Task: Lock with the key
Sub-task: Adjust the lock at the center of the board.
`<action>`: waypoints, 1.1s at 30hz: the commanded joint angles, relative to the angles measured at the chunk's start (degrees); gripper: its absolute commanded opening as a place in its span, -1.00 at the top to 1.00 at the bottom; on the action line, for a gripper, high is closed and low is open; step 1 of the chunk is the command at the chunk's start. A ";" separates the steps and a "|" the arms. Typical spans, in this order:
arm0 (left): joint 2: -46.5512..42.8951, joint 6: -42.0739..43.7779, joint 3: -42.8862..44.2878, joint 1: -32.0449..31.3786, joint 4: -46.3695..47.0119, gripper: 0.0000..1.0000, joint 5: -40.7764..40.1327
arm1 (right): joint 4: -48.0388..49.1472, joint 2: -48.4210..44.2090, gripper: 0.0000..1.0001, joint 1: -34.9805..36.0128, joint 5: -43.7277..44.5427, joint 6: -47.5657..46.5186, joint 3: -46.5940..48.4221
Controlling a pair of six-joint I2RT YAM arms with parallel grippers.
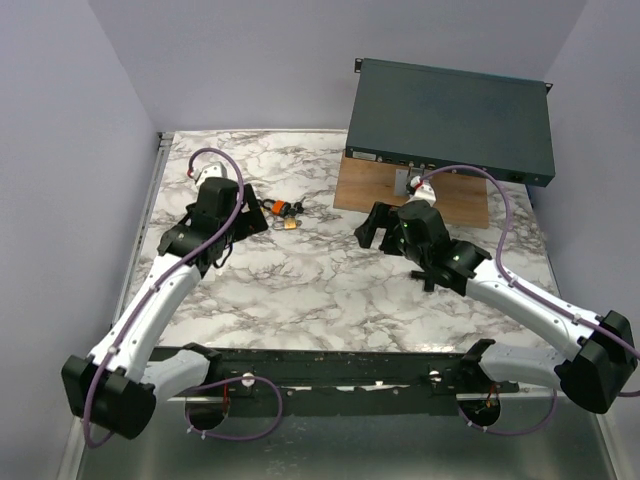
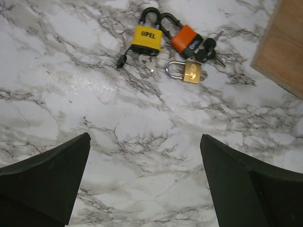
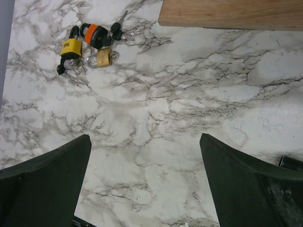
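Note:
Three padlocks lie bunched on the marble table: a yellow one (image 2: 146, 38), an orange one (image 2: 187, 41) and a small brass one (image 2: 191, 71). Silver keys (image 2: 150, 65) lie under the yellow lock, and black-headed keys (image 2: 207, 48) rest beside the orange lock. The right wrist view shows the same cluster, with the yellow padlock (image 3: 71, 47) at upper left. My left gripper (image 2: 145, 142) is open and empty, just short of the locks (image 1: 285, 211). My right gripper (image 3: 145, 142) is open and empty too, off to the right of them (image 1: 368, 228).
A wooden board (image 1: 445, 198) lies at the back right, carrying a dark green rack unit (image 1: 450, 120) with small fittings along its front. Grey walls close in the table (image 1: 300, 290) on the left, back and right.

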 commanded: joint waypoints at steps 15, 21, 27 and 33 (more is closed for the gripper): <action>44.31 7.65 26.06 10.40 1.04 -0.70 8.87 | -0.50 -5.86 -1.00 0.11 2.33 1.31 -1.63; 51.40 8.36 33.41 11.52 -2.72 -0.65 11.48 | -0.94 -6.17 -1.00 0.17 2.72 1.41 -1.43; 54.54 5.45 37.57 11.96 -7.55 -0.48 13.38 | -0.95 -4.87 -1.00 0.12 2.66 1.43 -0.13; 56.62 0.97 39.92 12.38 -11.12 -0.48 16.62 | 0.41 -3.13 -1.00 0.17 2.07 1.72 1.03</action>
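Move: The yellow padlock lies about 16 cm ahead of the left hand, within 1 cm of straight in line, and some 17 cm below it. The orange padlock is about 7 cm to the right of the yellow one and 1 cm farther out, the small brass padlock 7 cm to the right of it and 2 cm nearer, all on the table. From the right hand the yellow padlock is roughly 30 cm to the left, 17 cm ahead and 16 cm below. To the yellow padlock the left hand reaches forward about 16 cm and sinks some 12 cm, easing to a stop above it. On the way its wrist tips the fingers about 25 degrees further down and they narrow by about a quarter, still well open and touching nothing. The right hand, open and empty, rises about 2 cm. ##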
